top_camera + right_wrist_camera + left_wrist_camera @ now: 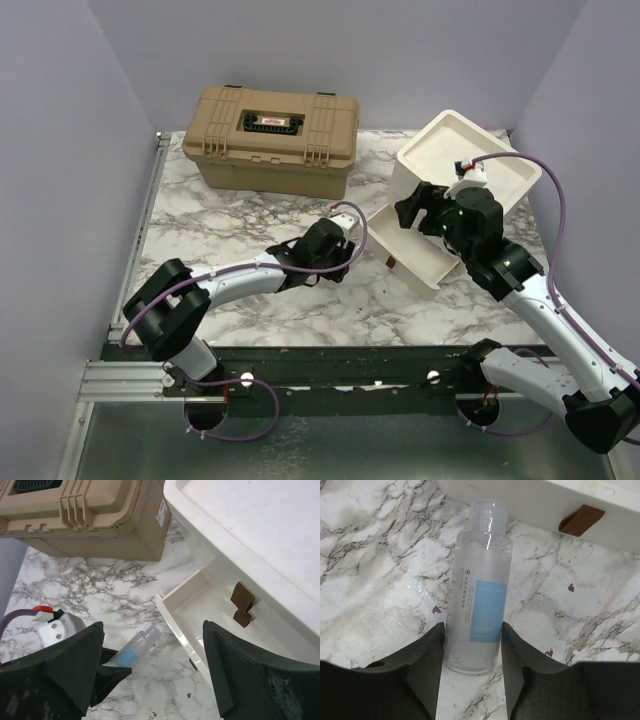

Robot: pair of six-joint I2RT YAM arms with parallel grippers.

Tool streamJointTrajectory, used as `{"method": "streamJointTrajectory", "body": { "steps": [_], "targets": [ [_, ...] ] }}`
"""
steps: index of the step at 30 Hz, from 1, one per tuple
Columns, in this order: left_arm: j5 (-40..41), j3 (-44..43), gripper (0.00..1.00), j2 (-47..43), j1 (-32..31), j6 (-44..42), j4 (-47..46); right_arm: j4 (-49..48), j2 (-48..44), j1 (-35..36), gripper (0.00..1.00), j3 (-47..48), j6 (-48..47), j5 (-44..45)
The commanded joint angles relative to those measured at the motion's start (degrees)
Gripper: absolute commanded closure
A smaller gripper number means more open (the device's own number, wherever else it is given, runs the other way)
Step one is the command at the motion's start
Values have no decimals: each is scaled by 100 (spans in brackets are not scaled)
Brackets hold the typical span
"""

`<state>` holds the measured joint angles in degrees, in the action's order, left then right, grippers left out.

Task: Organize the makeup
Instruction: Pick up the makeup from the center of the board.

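Observation:
One makeup item shows: a clear cylindrical bottle with a light-blue label, held just above the marble table, cap toward the white drawer front. My left gripper is shut on its lower end, one dark finger against each side. In the right wrist view the same bottle sticks out of the left gripper's fingers, just left of the open drawer. My right gripper hangs open above the drawer's near corner, holding nothing. Brushes and other makeup items are out of view.
A tan latched case stands at the back of the table. The white box sits tilted at the back right, its lower drawer pulled out toward the left arm. Brown pull tabs mark the drawer fronts.

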<state>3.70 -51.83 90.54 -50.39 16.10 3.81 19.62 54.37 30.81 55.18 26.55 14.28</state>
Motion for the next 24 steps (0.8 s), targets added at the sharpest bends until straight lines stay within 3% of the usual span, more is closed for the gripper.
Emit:
{"method": "streamJointTrajectory", "body": {
  "steps": [1,7,17,24],
  "targets": [
    [233,165,88,-490,-33,146,-308,29,-75,35,14,-60,87,180],
    [659,381,91,-1088,-32,287,-359,15,-31,39,11,-27,97,3],
    [762,1059,100,-2205,-18,990,-1764,-6,526,32,8,181,209,-1160],
    [448,1495,100,-2503,-15,1493,-2916,-1238,289,38,11,-256,165,-2834]
  ]
}}
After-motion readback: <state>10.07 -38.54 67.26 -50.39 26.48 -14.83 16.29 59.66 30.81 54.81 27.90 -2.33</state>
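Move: The left gripper already holds the clear makeup bottle off the board. From it, the open right gripper is about 11 cm to the right, 4 cm ahead and 20 cm higher; the open drawer's middle lies some 15 cm right and 1 cm ahead, 2 cm lower, with the white cabinet about 23 cm right and 11 cm ahead. From the right gripper, the bottle is about 8 cm left, 3 cm back and 20 cm below, the drawer 5 cm right and 2 cm back. Keep the left fingers shut on the bottle near its base and raise it about 12 cm, almost straight up with a slight drift left, swinging the fingertips up some 30 degrees towards level so the cap end rises towards the right gripper. After a short wait, bring the right gripper about 5 cm left and a little down towards the bottle, fingers wide open, turning counter-clockwise. ##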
